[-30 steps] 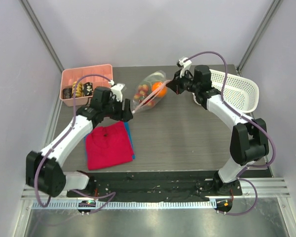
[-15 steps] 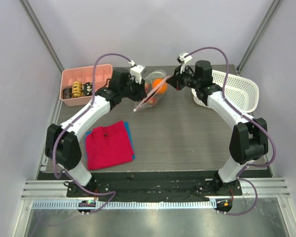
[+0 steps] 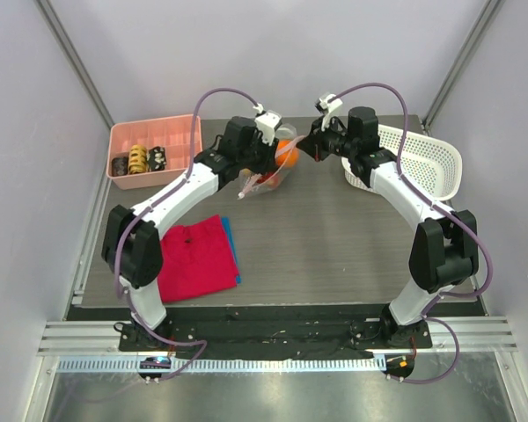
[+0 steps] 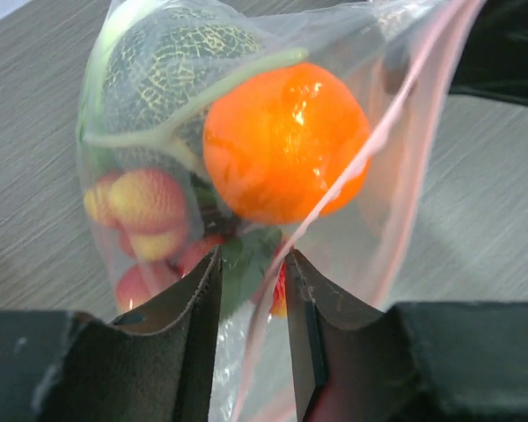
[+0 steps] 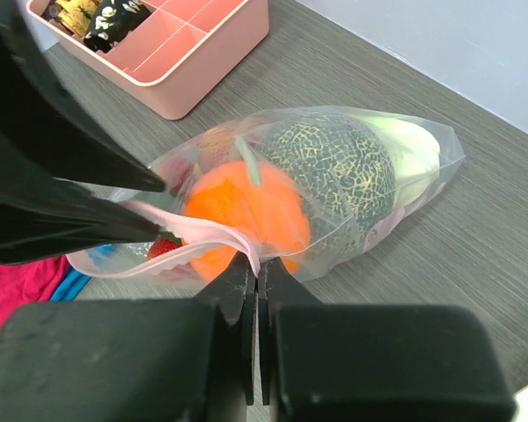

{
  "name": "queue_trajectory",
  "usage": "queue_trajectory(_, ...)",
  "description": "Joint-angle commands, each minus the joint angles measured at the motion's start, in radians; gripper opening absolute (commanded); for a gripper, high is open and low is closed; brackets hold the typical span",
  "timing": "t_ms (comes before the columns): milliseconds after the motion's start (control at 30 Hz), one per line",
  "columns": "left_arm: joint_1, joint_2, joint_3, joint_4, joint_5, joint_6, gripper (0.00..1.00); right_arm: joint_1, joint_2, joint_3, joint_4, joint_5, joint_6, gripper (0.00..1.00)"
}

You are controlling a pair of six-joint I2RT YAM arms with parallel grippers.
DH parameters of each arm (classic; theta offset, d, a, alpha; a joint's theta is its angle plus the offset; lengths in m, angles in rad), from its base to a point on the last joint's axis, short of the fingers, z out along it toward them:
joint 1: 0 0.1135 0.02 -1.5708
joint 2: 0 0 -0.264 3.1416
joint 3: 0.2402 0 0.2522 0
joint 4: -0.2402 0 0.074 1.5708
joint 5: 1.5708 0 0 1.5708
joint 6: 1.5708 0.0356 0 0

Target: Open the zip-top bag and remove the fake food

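The clear zip-top bag (image 3: 271, 178) hangs at the back middle of the table. Through its film I see the fake food: an orange ball (image 4: 282, 141), a netted green melon (image 4: 167, 61) and red-yellow berries (image 4: 141, 202). My right gripper (image 5: 259, 262) is shut on the pale pink zip strip (image 5: 202, 227), just in front of the orange ball (image 5: 238, 202). My left gripper (image 4: 253, 255) meets the bag from the opposite side. Its jaws stand a narrow gap apart, with bag film, the strip and a green leaf between them. In the top view, the left gripper (image 3: 266, 165) and right gripper (image 3: 304, 149) flank the bag.
A pink tray (image 3: 128, 136) with small rolls sits at the back left. At the right stands a white lattice basket (image 3: 422, 163). A red cloth (image 3: 194, 259) lies over a blue one near the front left.
My left arm swung from beside the red cloth up to the bag, and its jaws narrowed around the bag's edge. The bag stayed nearly in place, and the right gripper stayed shut on the strip.
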Motion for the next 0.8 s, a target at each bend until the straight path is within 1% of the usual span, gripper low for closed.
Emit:
queue_trajectory(0, -0.007, 0.058, 0.086, -0.022, -0.014, 0.034, 0.31, 0.0, -0.02, 0.053, 0.051, -0.025, 0.024, 0.01)
queue_trajectory(33, -0.007, 0.07, 0.095, -0.04, -0.015, 0.034, 0.26, 0.0, -0.019, 0.055, 0.051, -0.017, 0.038, 0.01)
queue_trajectory(67, -0.007, 0.075, 0.131, -0.088, -0.018, 0.034, 0.09, -0.002, -0.019, 0.056, 0.051, -0.017, 0.051, 0.01)
queue_trajectory(133, -0.007, 0.07, 0.162, -0.135, -0.049, 0.012, 0.0, -0.002, -0.022, 0.056, 0.047, -0.007, 0.094, 0.01)
queue_trajectory(167, -0.006, 0.066, 0.181, -0.198, -0.049, -0.001, 0.0, 0.0, -0.019, 0.064, 0.041, 0.009, 0.114, 0.01)
queue_trajectory(200, -0.007, 0.059, 0.226, -0.229, -0.049, -0.016, 0.0, -0.002, -0.02, 0.067, 0.02, 0.028, 0.177, 0.01)
queue_trajectory(233, -0.007, 0.044, 0.244, -0.253, -0.058, -0.08, 0.0, 0.0, -0.022, 0.079, 0.006, 0.076, 0.212, 0.03)
queue_trajectory(267, -0.007, 0.035, 0.259, -0.304, -0.053, -0.111, 0.0, 0.0, -0.025, 0.082, -0.049, 0.11, 0.257, 0.09)
queue_trajectory(300, -0.007, 0.029, 0.294, -0.321, -0.035, -0.148, 0.0, 0.003, -0.032, 0.082, -0.073, 0.145, 0.292, 0.16)
queue_trajectory(333, -0.007, 0.023, 0.305, -0.338, -0.023, -0.184, 0.0, 0.004, -0.043, 0.079, -0.104, 0.186, 0.367, 0.35)
queue_trajectory(367, -0.007, 0.01, 0.314, -0.347, 0.006, -0.267, 0.0, 0.006, -0.066, 0.072, -0.135, 0.267, 0.393, 0.44)
queue_trajectory(400, -0.007, 0.004, 0.314, -0.355, 0.014, -0.306, 0.0, 0.006, -0.077, 0.066, -0.182, 0.295, 0.419, 0.53)
queue_trajectory(433, -0.007, -0.003, 0.31, -0.35, 0.028, -0.338, 0.0, 0.004, -0.088, 0.058, -0.201, 0.317, 0.458, 0.73)
queue_trajectory(467, -0.007, -0.013, 0.304, -0.34, 0.051, -0.402, 0.0, 0.006, -0.109, 0.05, -0.218, 0.355, 0.475, 0.95)
queue_trajectory(500, -0.007, -0.016, 0.298, -0.32, 0.056, -0.422, 0.0, 0.006, -0.115, 0.049, -0.259, 0.38, 0.492, 0.99)
queue_trajectory(533, -0.007, -0.016, 0.29, -0.315, 0.059, -0.447, 0.0, 0.004, -0.12, 0.056, -0.291, 0.41, 0.506, 1.0)
queue_trajectory(567, -0.006, -0.013, 0.293, -0.31, 0.078, -0.461, 0.0, 0.004, -0.126, 0.078, -0.367, 0.474, 0.562, 0.99)
queue_trajectory(600, -0.004, 0.004, 0.302, -0.31, 0.086, -0.475, 0.0, 0.006, -0.128, 0.09, -0.409, 0.486, 0.582, 0.99)
queue_trajectory(667, -0.006, 0.024, 0.34, -0.321, 0.109, -0.485, 0.0, 0.009, -0.137, 0.112, -0.494, 0.478, 0.57, 0.99)
queue_trajectory(767, -0.006, 0.059, 0.373, -0.324, 0.145, -0.513, 0.0, 0.033, -0.219, 0.084, -0.523, 0.483, 0.529, 0.99)
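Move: My left fingers straddle the bag's pink rim without gripping it; the stretch to pinch is only about 1 cm ahead, 1 cm right and 2 cm down. From that hand the orange sits some 5 cm ahead, 4 right and 8 below, the melon about 11 ahead, 1 right, 8 below, and the lychees 2 ahead, 4 left, 8 below. My right hand already pinches the rim, with the orange 1 cm ahead, 3 left and 9 below. With my left hand I dip about 2 cm onto the bag's pink rim, shut my fingers on it, then lift it some 6 cm, drawing slightly back as my fingers tip down. Once it is pinched, my right fingers open wide and let go of the rim, and that hand backs off rightward about 5 cm, also turning clockwise some 30 degrees and tipping down. ##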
